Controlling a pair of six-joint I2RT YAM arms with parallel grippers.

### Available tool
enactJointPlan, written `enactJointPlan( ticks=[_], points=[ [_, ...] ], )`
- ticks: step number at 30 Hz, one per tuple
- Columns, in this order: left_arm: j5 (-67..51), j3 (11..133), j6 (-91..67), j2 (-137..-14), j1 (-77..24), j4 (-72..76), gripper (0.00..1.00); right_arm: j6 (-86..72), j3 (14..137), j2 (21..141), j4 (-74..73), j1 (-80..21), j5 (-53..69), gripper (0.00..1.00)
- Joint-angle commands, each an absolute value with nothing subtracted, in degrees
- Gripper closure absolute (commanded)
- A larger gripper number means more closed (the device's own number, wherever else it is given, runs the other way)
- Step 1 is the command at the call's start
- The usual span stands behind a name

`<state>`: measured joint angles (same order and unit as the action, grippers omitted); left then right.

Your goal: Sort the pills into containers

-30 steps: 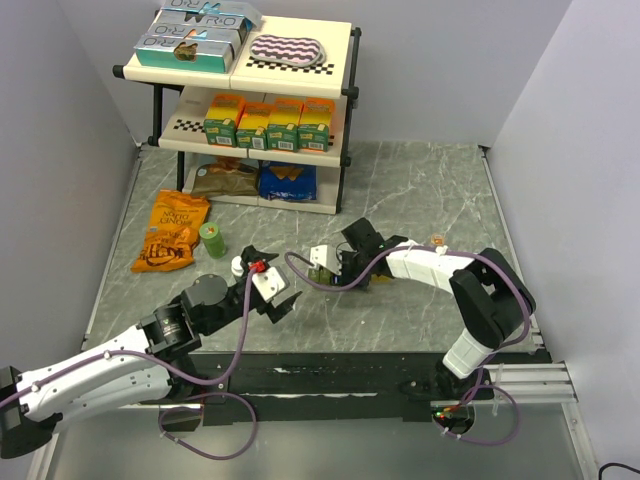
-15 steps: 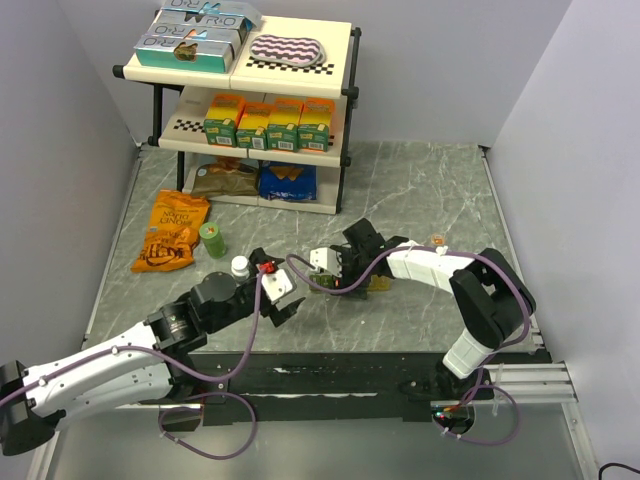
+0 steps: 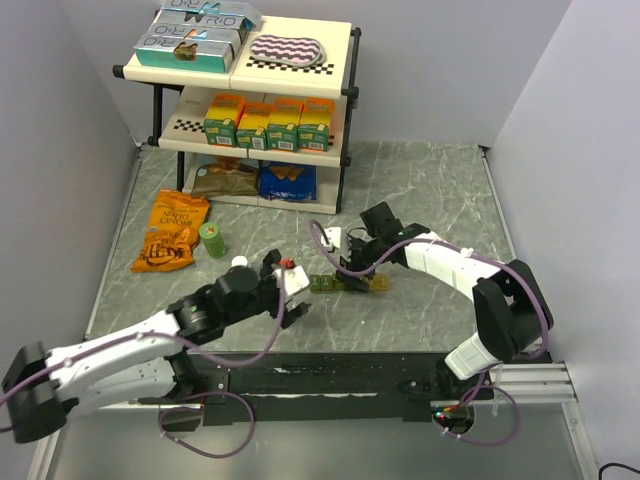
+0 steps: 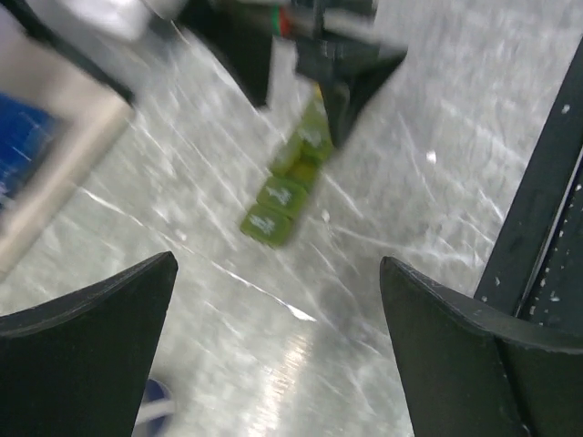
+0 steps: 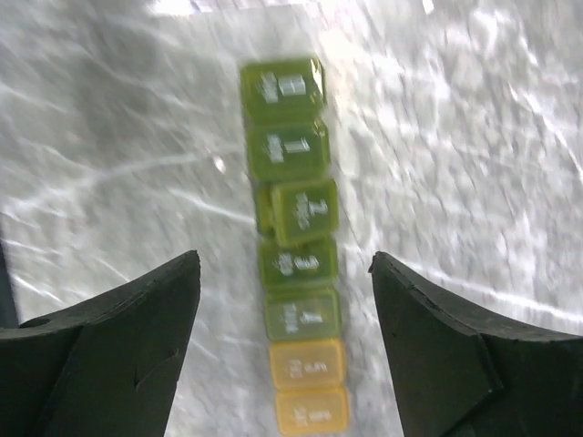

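Observation:
The containers (image 5: 291, 255) are a strip of small lidded boxes, olive green shading to yellow, lying flat on the marble table (image 3: 420, 190). One green lid sits slightly askew. My right gripper (image 5: 284, 264) hovers open above the strip, a finger on each side and not touching it. The containers (image 3: 347, 285) lie mid-table, with the right gripper (image 3: 350, 265) over them. My left gripper (image 3: 300, 290) is open and empty just left of the strip's green end. The containers (image 4: 287, 187) lie ahead of the left gripper (image 4: 278, 273). A few small white pills show on the table beside the strip.
A green bottle (image 3: 212, 240) and a small white-capped bottle (image 3: 239, 262) stand left of the arms, beside an orange snack bag (image 3: 172, 232). A three-tier shelf (image 3: 250, 90) with boxes stands at the back. A blue-and-white object (image 4: 153, 401) lies by my left finger.
The right gripper has opened and lifted back off the containers. The left arm has moved right, closer to the strip's green end, still open.

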<state>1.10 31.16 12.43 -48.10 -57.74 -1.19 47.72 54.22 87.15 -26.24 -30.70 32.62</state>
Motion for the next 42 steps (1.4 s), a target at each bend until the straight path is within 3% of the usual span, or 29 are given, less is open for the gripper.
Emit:
enactJointPlan(
  ticks=[1, 3, 4, 13, 19, 27, 33, 42],
  points=[
    [0.4, 36.5, 3.0, -58.2, -53.4, 0.6, 0.07, 43.7, 58.2, 88.8, -26.7, -30.9, 38.8, 0.19],
    [-2.5, 39.5, -4.6, -61.6, -50.7, 0.9, 0.15, 42.5, 59.0, 89.8, -26.4, -30.8, 38.6, 0.19],
    [-4.8, 40.3, -6.5, -64.8, -50.1, 1.2, 0.29, 42.0, 59.6, 90.3, -26.1, -30.7, 38.1, 0.19],
    [-6.2, 40.1, -24.3, -78.4, -48.6, 8.4, 0.54, 39.6, 62.8, 94.5, -27.7, -30.8, 34.4, 0.23],
    [-4.6, 36.4, -30.5, -79.7, -48.7, 14.4, 0.68, 37.4, 64.9, 96.9, -28.5, -30.8, 32.3, 0.29],
    [-3.7, 33.1, -35.7, -81.6, -47.6, 22.9, 0.75, 34.3, 67.1, 99.4, -28.7, -30.8, 30.0, 0.36],
    [-3.3, 30.5, -39.6, -83.6, -46.0, 28.3, 0.75, 32.6, 67.5, 100.1, -28.0, -30.9, 28.0, 0.44],
    [-2.3, 27.0, -45.5, -84.8, -44.1, 39.9, 0.73, 31.7, 67.8, 99.8, -28.2, -30.3, 29.6, 0.45]
  ],
)
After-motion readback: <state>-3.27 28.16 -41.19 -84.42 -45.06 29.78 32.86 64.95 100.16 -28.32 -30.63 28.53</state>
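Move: Both my hands are over the pill box, which lies crosswise with its TUES lid raised. From my left hand that lid is about 8 cm ahead, 10 cm right and 16 cm below; the SUN compartment is 8 cm ahead but only 5 cm right, and the white bottle 10 cm ahead and 11 cm left. From my right hand the TUES lid is some 4 cm left, 1 cm ahead and 6 cm below, the SUN compartment 9 cm left and the yellow end 6 cm right, both about 1 cm ahead. I bring my left hand down about 11 cm, also forward and a bit right, towards the near side of the SUN end, tipping its wide-open fingers steeply downward and closing them to a narrow empty gap. Meanwhile my right hand eases 3 cm forward, sinks a little and turns slightly clockwise, its fingers partly closing to straddle the box at the raised TUES lid. ##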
